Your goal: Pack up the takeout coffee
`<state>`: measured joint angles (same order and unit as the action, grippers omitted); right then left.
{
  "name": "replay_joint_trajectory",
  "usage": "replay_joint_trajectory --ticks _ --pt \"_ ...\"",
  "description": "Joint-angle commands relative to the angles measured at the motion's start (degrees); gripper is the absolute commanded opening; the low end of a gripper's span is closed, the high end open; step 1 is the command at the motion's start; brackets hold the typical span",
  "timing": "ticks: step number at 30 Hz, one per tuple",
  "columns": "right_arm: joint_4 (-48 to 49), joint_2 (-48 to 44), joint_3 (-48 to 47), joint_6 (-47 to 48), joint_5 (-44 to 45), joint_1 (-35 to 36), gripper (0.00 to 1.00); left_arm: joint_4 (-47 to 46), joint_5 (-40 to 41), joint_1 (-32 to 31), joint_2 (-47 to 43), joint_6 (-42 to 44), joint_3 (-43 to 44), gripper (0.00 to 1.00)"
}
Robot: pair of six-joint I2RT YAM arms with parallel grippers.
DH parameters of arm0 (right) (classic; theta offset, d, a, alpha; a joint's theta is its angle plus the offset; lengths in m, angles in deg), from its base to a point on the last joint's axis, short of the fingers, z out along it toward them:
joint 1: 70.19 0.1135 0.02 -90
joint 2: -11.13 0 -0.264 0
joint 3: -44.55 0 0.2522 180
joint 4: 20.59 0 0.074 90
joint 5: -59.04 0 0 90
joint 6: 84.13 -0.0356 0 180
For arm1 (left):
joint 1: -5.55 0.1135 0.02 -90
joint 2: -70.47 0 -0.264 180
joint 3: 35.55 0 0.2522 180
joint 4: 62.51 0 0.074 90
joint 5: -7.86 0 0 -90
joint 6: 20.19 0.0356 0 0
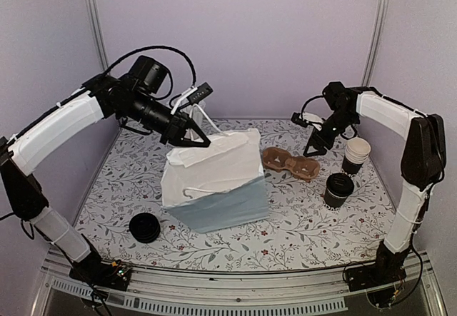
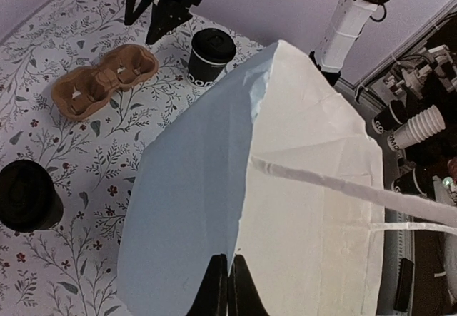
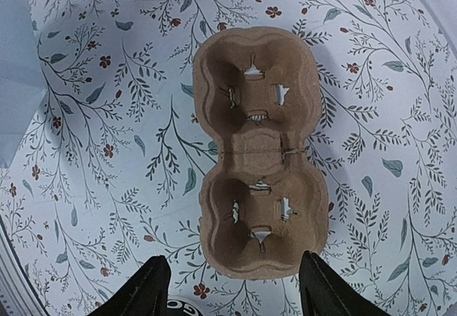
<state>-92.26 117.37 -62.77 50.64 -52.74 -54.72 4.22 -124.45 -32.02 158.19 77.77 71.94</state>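
The takeout coffee (image 1: pixel 338 189), a black lidded cup, stands on the table right of the bag; it also shows in the left wrist view (image 2: pixel 211 55). A second black lidded cup (image 2: pixel 25 195) stands beyond the bag, hidden in the top view. The white and pale blue paper bag (image 1: pixel 214 180) stands mid-table. My left gripper (image 1: pixel 196 139) is shut on the bag's top edge (image 2: pixel 227 277). My right gripper (image 1: pixel 314 148) is open and empty, hovering over the near end of the brown two-cup carrier (image 3: pixel 257 152), which is empty.
A stack of unlidded white cups (image 1: pixel 355 155) stands at the right, behind the coffee. A low pile of black lids (image 1: pixel 145 227) lies front left. The carrier (image 1: pixel 289 162) lies between the bag and the cup stack. The bag's handle strap (image 2: pixel 343 184) hangs across its mouth.
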Motion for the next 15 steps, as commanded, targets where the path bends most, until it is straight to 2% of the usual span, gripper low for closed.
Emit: replay_joint_trajectory --ticks 1,9,12,15 --pt "-0.6 4.0 -2.8 1.8 0.6 2.3 0.62 2.6 -2.4 -2.6 3.6 2.1 1.6 0.0" --pt "-0.3 12.2 -7.2 -0.2 3.2 3.9 0.6 4.6 1.6 -6.6 11.2 2.6 7.0 0.01" --pt "0.3 13.6 -7.9 -0.2 4.2 3.9 0.6 4.2 3.6 -6.7 11.6 2.7 8.4 0.19" --pt "0.4 14.8 -8.0 -0.4 4.7 3.9 0.6 2.5 4.2 -6.9 10.3 2.6 8.2 0.29"
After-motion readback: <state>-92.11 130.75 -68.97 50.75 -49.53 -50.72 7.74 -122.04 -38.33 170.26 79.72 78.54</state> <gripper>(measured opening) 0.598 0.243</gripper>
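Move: My left hand pinches the paper bag's far rim; the bag's middle hangs about 15 cm below, 6 cm back and 5 cm right. From that hand, the far cup is 17 cm ahead, 3 cm right, and the lid stack 19 cm left, 6 cm back. From my right hand, the cup carrier's middle lies some 4 cm ahead, 6 cm left and 12 cm below; the lidded cup is 9 cm back and 9 cm right, the cup stack 5 cm ahead, 15 cm right. I lower the bag with my left hand about 5 cm, carrying it some 5 cm to my right towards the table, the wrist turning roughly 10 degrees, and then part the fingers at the rim to release the pinch. Meanwhile my right hand, fingers already open, sinks about 7 cm and shifts 3 cm left, down onto the carrier's right-hand well. ##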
